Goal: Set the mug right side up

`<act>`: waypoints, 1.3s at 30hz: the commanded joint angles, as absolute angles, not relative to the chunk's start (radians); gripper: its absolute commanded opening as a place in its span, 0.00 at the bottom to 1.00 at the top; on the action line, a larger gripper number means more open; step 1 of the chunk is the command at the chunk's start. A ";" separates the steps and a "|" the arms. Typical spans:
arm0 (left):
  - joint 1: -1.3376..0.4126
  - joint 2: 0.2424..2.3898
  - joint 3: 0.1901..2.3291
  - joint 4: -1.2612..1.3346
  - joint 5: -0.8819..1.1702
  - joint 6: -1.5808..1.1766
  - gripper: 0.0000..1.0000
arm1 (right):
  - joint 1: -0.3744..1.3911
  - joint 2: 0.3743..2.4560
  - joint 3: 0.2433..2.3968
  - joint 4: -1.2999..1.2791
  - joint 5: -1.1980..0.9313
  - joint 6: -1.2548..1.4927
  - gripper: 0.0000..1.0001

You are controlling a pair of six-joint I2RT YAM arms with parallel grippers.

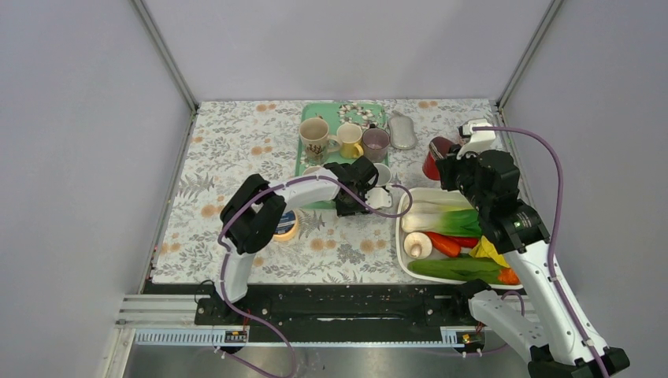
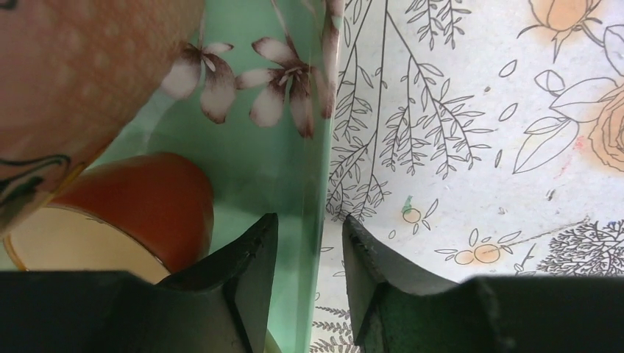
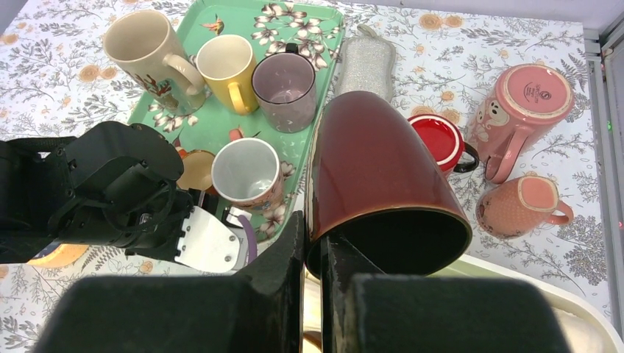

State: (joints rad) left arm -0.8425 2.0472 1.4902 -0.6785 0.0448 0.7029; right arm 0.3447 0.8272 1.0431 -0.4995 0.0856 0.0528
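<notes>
My right gripper (image 3: 313, 235) is shut on the rim of a dark red mug (image 3: 375, 165), one finger inside and one outside. The mug hangs tilted, its mouth towards the camera and its base pointing away; in the top view the mug (image 1: 433, 160) is at the right, above the table. My left gripper (image 2: 309, 228) stands open astride the edge of the green flowered tray (image 2: 250, 169), one finger over the tray and the other over the tablecloth, neither touching the rim. A small brown cup (image 2: 140, 198) lies just left of it.
The green tray (image 3: 213, 118) carries a cream mug (image 3: 143, 48), a yellow mug (image 3: 224, 66), a mauve mug (image 3: 285, 88) and a floral mug (image 3: 246, 173). A pink mug (image 3: 526, 99) stands base up beside red (image 3: 439, 141) and salmon mugs (image 3: 522, 202). A vegetable tray (image 1: 410, 264) sits front right.
</notes>
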 commanded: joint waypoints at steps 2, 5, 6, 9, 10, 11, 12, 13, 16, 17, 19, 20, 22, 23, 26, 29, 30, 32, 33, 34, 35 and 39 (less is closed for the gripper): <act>-0.837 2.065 1.519 -0.685 0.071 0.692 0.35 | 0.342 0.792 1.066 -0.437 0.074 0.032 0.00; -0.841 2.054 1.505 -0.703 0.112 0.663 0.19 | 0.342 0.785 1.066 -0.437 0.079 0.029 0.00; -0.843 2.049 1.499 -0.712 0.127 0.651 0.16 | 0.342 0.783 1.066 -0.437 0.079 0.028 0.00; -0.845 2.030 1.472 -0.726 0.159 0.607 0.11 | 0.342 0.778 1.066 -0.436 0.079 0.028 0.00; -0.845 2.021 1.459 -0.726 0.167 0.591 0.09 | 0.342 0.776 1.066 -0.436 0.079 0.028 0.00; -0.845 2.013 1.445 -0.725 0.176 0.573 0.06 | 0.342 0.775 1.066 -0.436 0.077 0.028 0.00; -0.846 2.004 1.432 -0.723 0.184 0.557 0.04 | 0.342 0.774 1.066 -0.436 0.075 0.028 0.00; -0.846 1.994 1.416 -0.718 0.194 0.545 0.03 | 0.342 0.773 1.065 -0.437 0.075 0.028 0.00; -0.852 1.962 1.361 -0.693 0.216 0.525 0.00 | 0.343 0.772 1.068 -0.437 0.070 0.026 0.00; -0.854 1.954 1.347 -0.689 0.220 0.521 0.00 | 0.342 0.772 1.068 -0.437 0.069 0.026 0.00; -0.859 1.935 1.325 -0.680 0.227 0.513 0.00 | 0.342 0.769 1.069 -0.436 0.067 0.026 0.00; -0.863 1.925 1.314 -0.678 0.230 0.511 0.00 | 0.342 0.769 1.069 -0.436 0.066 0.027 0.00; -0.877 1.909 1.297 -0.678 0.234 0.505 0.00 | 0.343 0.767 1.069 -0.436 0.065 0.027 0.00; -0.881 1.899 1.288 -0.679 0.239 0.501 0.00 | 0.342 0.768 1.070 -0.436 0.066 0.026 0.00; -0.901 1.882 1.264 -0.688 0.253 0.482 0.00 | 0.342 0.765 1.071 -0.436 0.067 0.025 0.00; -0.917 1.864 1.245 -0.711 0.274 0.448 0.00 | 0.343 0.762 1.071 -0.436 0.069 0.024 0.00; -0.923 1.850 1.237 -0.715 0.286 0.440 0.00 | 0.342 0.762 1.071 -0.437 0.069 0.023 0.00; -0.938 1.825 1.210 -0.725 0.307 0.428 0.00 | 0.342 0.764 1.071 -0.436 0.070 0.022 0.00; -0.947 1.812 1.198 -0.730 0.317 0.421 0.00 | 0.342 0.764 1.071 -0.436 0.069 0.021 0.00; -0.956 1.799 1.185 -0.737 0.326 0.414 0.00 | 0.342 0.765 1.071 -0.436 0.069 0.021 0.00; -0.965 1.788 1.172 -0.742 0.335 0.407 0.00 | 0.342 0.766 1.071 -0.437 0.065 0.019 0.00; -1.006 1.744 1.119 -0.762 0.370 0.394 0.00 | 0.342 0.783 1.087 -0.458 0.053 0.010 0.00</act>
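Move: The green tray's near rim lies right between the left hand's open fingers, at most 1 cm below the hand point. From that hand, the small orange mug stands about 7 cm ahead and 1 cm left, the pink floral mug some 9 cm ahead and 9 cm right, and the green mug roughly 8 cm ahead and 9 cm left. From the right hand, that gripped stretch of rim is about 2 cm ahead, 26 cm left and 29 cm below. Pinching the tray's near rim, one finger inside and one outside, the left hand closes, stays nearly in place briefly, then drags the rim straight back towards the base at table height, gathering speed, about 10 cm in all, its fingertips swinging some 10 degrees towards the base. The right hand keeps its hold on the brown mug in the air, easing up about a centimetre. ##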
